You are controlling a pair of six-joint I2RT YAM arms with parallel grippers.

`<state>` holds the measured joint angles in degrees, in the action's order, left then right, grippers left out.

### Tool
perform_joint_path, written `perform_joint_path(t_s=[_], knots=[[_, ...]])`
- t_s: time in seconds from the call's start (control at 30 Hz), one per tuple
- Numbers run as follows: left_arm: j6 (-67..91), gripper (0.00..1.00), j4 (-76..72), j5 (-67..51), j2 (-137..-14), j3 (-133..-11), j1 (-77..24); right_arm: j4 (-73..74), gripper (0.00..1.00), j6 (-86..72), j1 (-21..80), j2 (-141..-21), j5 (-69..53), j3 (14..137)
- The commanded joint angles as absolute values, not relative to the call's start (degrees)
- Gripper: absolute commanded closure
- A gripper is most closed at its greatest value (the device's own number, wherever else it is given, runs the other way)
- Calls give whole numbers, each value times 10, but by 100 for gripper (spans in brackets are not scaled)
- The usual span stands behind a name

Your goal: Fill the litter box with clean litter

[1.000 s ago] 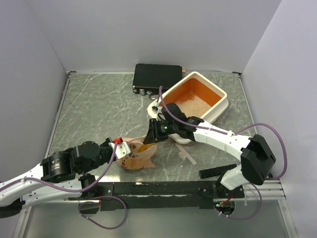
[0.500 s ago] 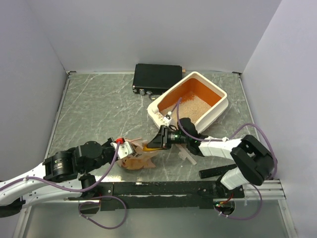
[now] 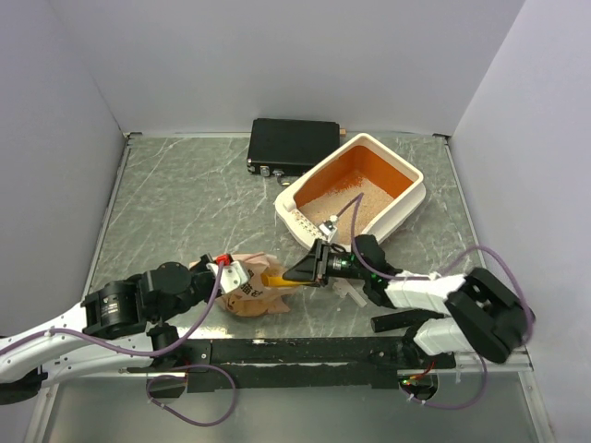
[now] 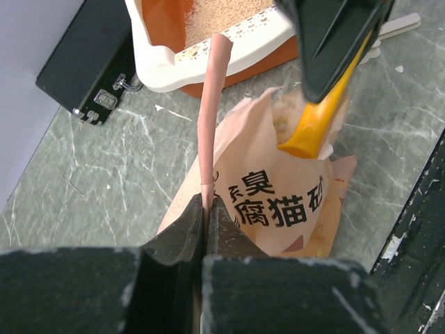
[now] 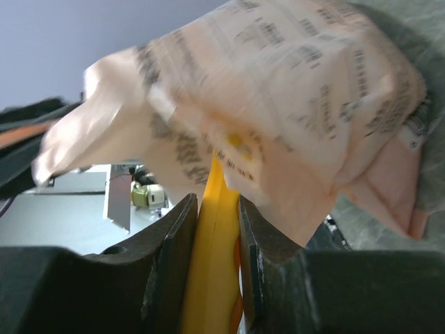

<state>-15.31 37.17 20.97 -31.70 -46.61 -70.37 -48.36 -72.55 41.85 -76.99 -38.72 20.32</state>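
Observation:
The litter box, cream rim and orange inside, stands at the back right with clean litter over part of its floor. The box's slotted end and the litter also show in the left wrist view. A crumpled printed paper bag lies near the front. My left gripper is shut on the bag's upper edge, the left gripper's jaws pinching the paper. My right gripper is shut on a yellow scoop, its tip in the bag's mouth. In the right wrist view the right gripper clamps the scoop's handle under the bag.
A flat black case lies behind the litter box, touching its corner; the case also shows in the left wrist view. White strips and a black flat bar lie near the right arm's base. Walls close the table on three sides.
My right arm has drawn back from the litter box, bringing the yellow scoop into the bag's mouth. The left gripper has kept its hold on the bag.

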Motion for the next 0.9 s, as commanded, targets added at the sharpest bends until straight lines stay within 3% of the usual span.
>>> perform_joint_path(t_s=[0.0, 0.87], knots=[[-145, 99, 364, 239, -326, -475, -705, -483, 100, -718, 410, -657, -401, 195], [-145, 99, 313, 245, -264, -483, -704, -325, 100, -718, 309, -312, -379, 47]])
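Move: The right hand holds the yellow scoop, its bowl sunk in the bag; the bag mouth lies about 7 cm left of that hand, 3 cm lower, the bag's body some 12 cm left, 2 cm back and 8 cm down. The litter box sits roughly 22 cm ahead, 15 cm right and 8 cm lower. From the left hand, pinching the bag's rim, the box is about 24 cm ahead, 28 cm right and 14 cm below. Still gripping the scoop by its handle, the right hand draws the bowl out through the bag's mouth: up some 3.5 cm at first while already pulling right, then steadily on to about 8 cm right and a little back, turning some 10 degrees clockwise and rolling slightly. The left hand keeps its pinch on the bag's rim, easing up and left by 1–2 cm. ##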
